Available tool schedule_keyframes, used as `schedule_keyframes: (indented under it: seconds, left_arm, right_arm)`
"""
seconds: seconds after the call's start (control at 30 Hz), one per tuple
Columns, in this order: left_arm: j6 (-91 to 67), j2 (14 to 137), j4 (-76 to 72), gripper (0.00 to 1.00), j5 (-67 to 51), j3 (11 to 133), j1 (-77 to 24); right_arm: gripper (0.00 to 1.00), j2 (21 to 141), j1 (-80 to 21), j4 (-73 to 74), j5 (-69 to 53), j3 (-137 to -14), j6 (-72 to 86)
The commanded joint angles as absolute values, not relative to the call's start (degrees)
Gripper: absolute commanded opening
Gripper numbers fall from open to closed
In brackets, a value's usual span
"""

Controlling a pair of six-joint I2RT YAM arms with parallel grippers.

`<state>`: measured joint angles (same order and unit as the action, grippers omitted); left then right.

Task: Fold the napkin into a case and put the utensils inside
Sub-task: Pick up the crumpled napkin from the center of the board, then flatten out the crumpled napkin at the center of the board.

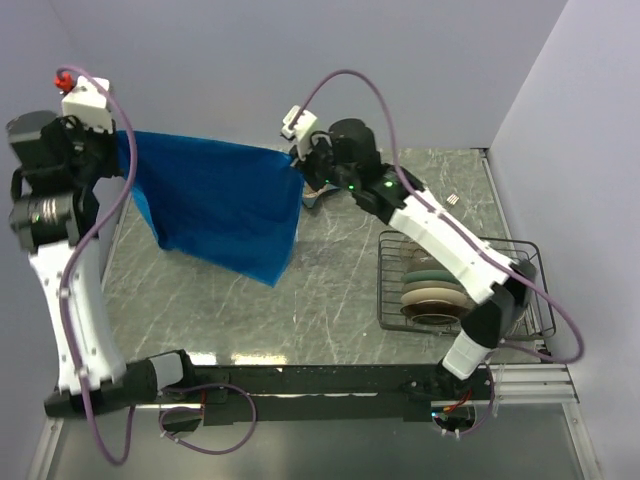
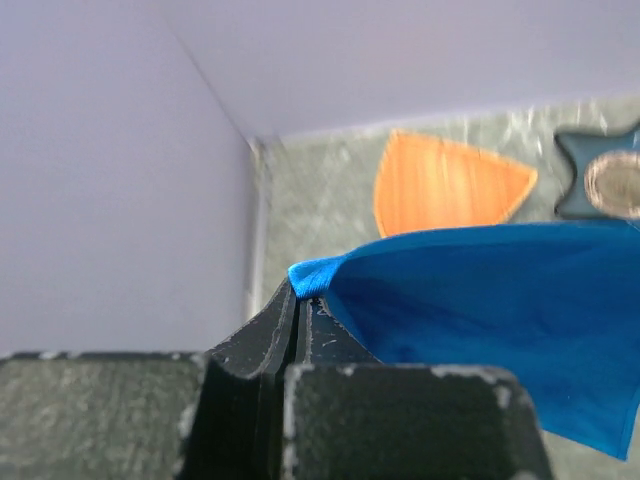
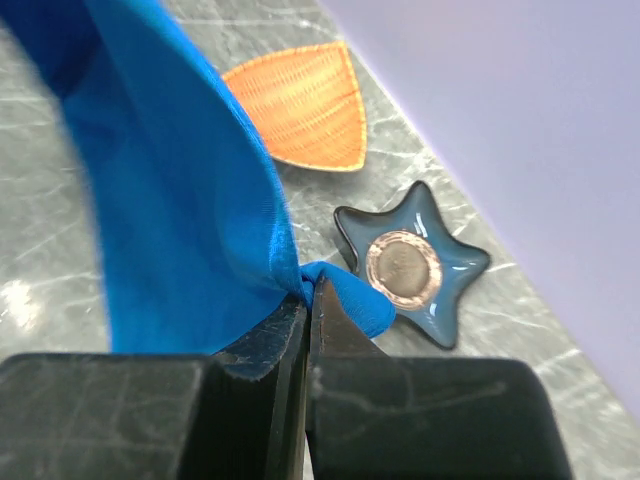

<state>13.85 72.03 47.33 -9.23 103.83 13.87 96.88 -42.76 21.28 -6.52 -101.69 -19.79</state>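
Observation:
The bright blue napkin point(image 1: 222, 200) hangs in the air, stretched between my two grippers above the far left of the table. My left gripper point(image 1: 118, 145) is shut on its left top corner, seen pinched in the left wrist view point(image 2: 308, 280). My right gripper point(image 1: 303, 160) is shut on its right top corner, seen in the right wrist view point(image 3: 312, 280). The napkin point(image 2: 480, 330) droops to a point point(image 1: 272, 278) below. The spoon is out of view, but the fork's tines show on the table past my right arm. No folded case shows.
An orange triangular dish point(image 3: 300, 105) and a dark star-shaped dish point(image 3: 412, 265) lie on the marble table point(image 1: 330, 300) behind the napkin. A wire rack point(image 1: 460, 290) with stacked bowls stands at the right. Walls close in at the left and back.

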Motion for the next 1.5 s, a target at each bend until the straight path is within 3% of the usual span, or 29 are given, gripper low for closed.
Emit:
schedule_keyframes:
  seconds: [0.0, 0.3, 0.57, 0.8, 1.03, 1.23, 1.47]
  left_arm:
    - [18.19, 62.69, 40.43, 0.01, -9.23, 101.79, 14.15]
    - [24.08, 44.85, 36.39, 0.02, -5.63, 94.22, 14.06]
    - [23.12, 43.06, 37.79, 0.01, -2.90, 99.40, 14.06]
    - [22.32, 49.99, 41.74, 0.03, -7.73, 100.99, 14.06]
    - [25.04, 55.72, 44.30, 0.05, -9.23, 92.12, 14.15]
    - [23.56, 61.51, 35.61, 0.04, -14.94, 80.96, 14.15]
    - [22.42, 79.67, 23.92, 0.02, -22.58, 77.86, 13.98]
  right_arm:
    - [0.00, 88.00, -43.50, 28.65, -7.21, -105.29, -21.62]
    - [0.00, 72.01, -53.51, 35.94, -4.67, -100.56, -23.11]
    - [0.00, 69.34, -59.33, 43.76, -0.09, -108.10, -19.16]
    - [0.00, 73.20, -58.98, 43.42, 9.66, -106.98, -24.25]
    - [0.00, 77.60, -51.78, 40.08, 7.74, -97.22, -26.19]
    - [0.00, 87.17, -42.02, 37.01, 1.42, -95.89, -27.60]
    - [0.00, 102.98, -37.35, 33.23, -1.85, -99.83, -30.32]
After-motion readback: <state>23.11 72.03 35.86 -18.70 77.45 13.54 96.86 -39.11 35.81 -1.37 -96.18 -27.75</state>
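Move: The napkin already hangs by two corners, one in each hand, above the clear board. The middle of that clear board lies about 44 cm below the left hand, 14 cm to its right and 2 cm back; from the right hand it is about 35 cm down, 14 cm left and 6 cm back. The star dish is some 21 cm ahead of the right hand and 2 cm to its right, the wicker basket roughly 22 cm ahead and 20 cm left, both on the board. The napkin is flung open by both hands, which keep their corners pinched: they sweep back about 20 cm while rising some 15, then whip forward again and down 25 cm or so towards the clear board. The left wrist tips up about 30 degrees on the backswing and dips on the way down; the right drifts about 7 cm right, drawing the upper edge out, and rolls some 20 degrees. ##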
